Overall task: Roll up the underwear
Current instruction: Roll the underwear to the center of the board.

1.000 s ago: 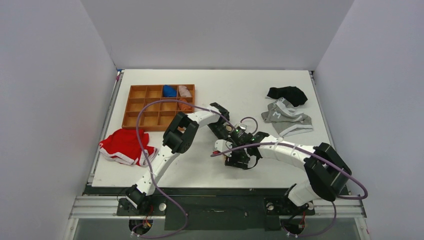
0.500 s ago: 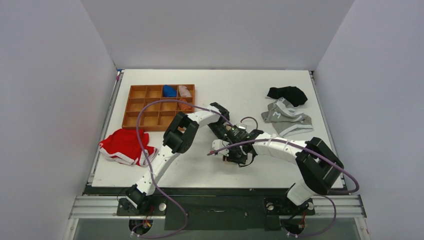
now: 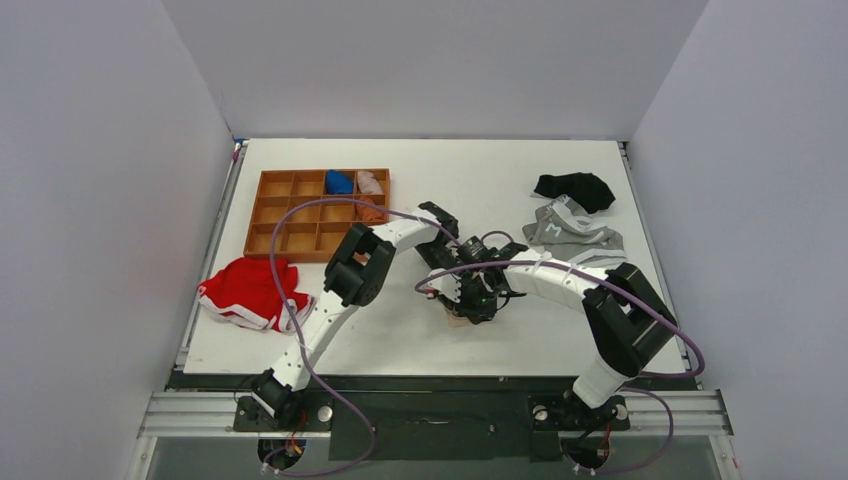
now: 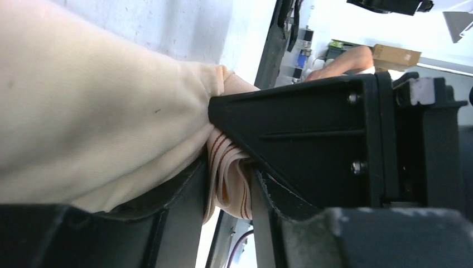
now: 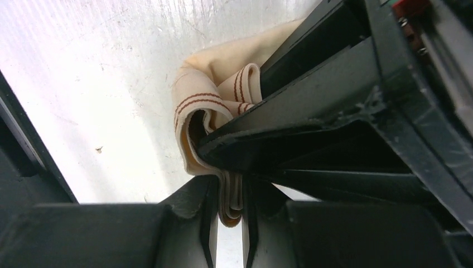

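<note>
The underwear (image 4: 83, 111) is a cream garment whose folded waistband (image 5: 195, 106) carries thin red-brown stripes. In the top view only a small beige scrap (image 3: 457, 318) of it shows beneath the two meeting wrists at mid-table. My left gripper (image 4: 228, 190) has a fold of the waistband between its fingers, touching both, with the jaws a little apart. Pressed close against it, my right gripper (image 5: 230, 195) is shut on a thin edge of the same band. Each gripper's black body fills the other's wrist view. In the top view the left gripper (image 3: 452, 275) sits just behind the right gripper (image 3: 468, 305).
A wooden compartment tray (image 3: 262, 215) at the back left holds a blue roll (image 3: 339, 182) and a pinkish roll (image 3: 370, 183). A red garment (image 3: 245, 290) lies at the left edge. A grey garment (image 3: 572, 240) and a black one (image 3: 575, 188) lie at the back right.
The right gripper's jaws have closed on the waistband. The left jaws have eased apart slightly.
</note>
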`<action>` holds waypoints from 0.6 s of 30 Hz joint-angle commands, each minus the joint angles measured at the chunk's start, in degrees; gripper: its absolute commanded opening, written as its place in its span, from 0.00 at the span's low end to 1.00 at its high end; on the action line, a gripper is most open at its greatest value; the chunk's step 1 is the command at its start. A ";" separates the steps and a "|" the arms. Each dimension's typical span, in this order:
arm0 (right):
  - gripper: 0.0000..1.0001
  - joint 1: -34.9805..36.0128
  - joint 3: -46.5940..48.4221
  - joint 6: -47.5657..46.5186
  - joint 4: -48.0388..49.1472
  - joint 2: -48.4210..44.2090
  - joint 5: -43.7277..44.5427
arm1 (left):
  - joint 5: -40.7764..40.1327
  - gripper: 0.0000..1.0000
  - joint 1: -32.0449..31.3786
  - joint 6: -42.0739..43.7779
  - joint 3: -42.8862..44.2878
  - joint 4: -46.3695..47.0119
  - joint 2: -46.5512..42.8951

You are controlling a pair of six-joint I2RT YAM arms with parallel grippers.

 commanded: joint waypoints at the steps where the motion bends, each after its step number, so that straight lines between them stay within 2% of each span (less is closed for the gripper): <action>1: 0.00 -0.55 0.01 -1.29 -2.47 1.46 -3.25 | -9.68 0.35 0.85 1.52 -0.39 5.49 -3.87; 12: 0.00 -0.59 -0.30 -0.46 -1.95 0.75 -3.40 | -13.58 0.52 2.88 -1.38 -5.52 11.07 -10.09; 18: 0.00 -0.56 0.08 0.17 -1.98 0.54 -4.06 | -14.20 0.55 4.86 -1.87 -5.86 11.98 -12.21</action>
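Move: The rolled underwear is right beneath the left hand, its middle roughly 1 cm ahead, 1 cm to the right and 1 cm lower; one end is still between the parting left fingers. From the right hand, which pinches it, the middle lies about 2 cm ahead and 3 cm to the left, at about the same height. The compartment box is some 17 cm ahead and 31 cm left of the left hand, the grey clothes about 12 cm ahead and 27 cm right of it. The underwear's striped end comes free of the left fingers, already parting and now opening to about half, as that hand backs off forward and left, rising slightly, about 3.5 cm in all and towards the compartment box. Its wrist tips some 10 degrees so the fingers point more steeply down. The right hand stays put and keeps its pinch on the roll. ##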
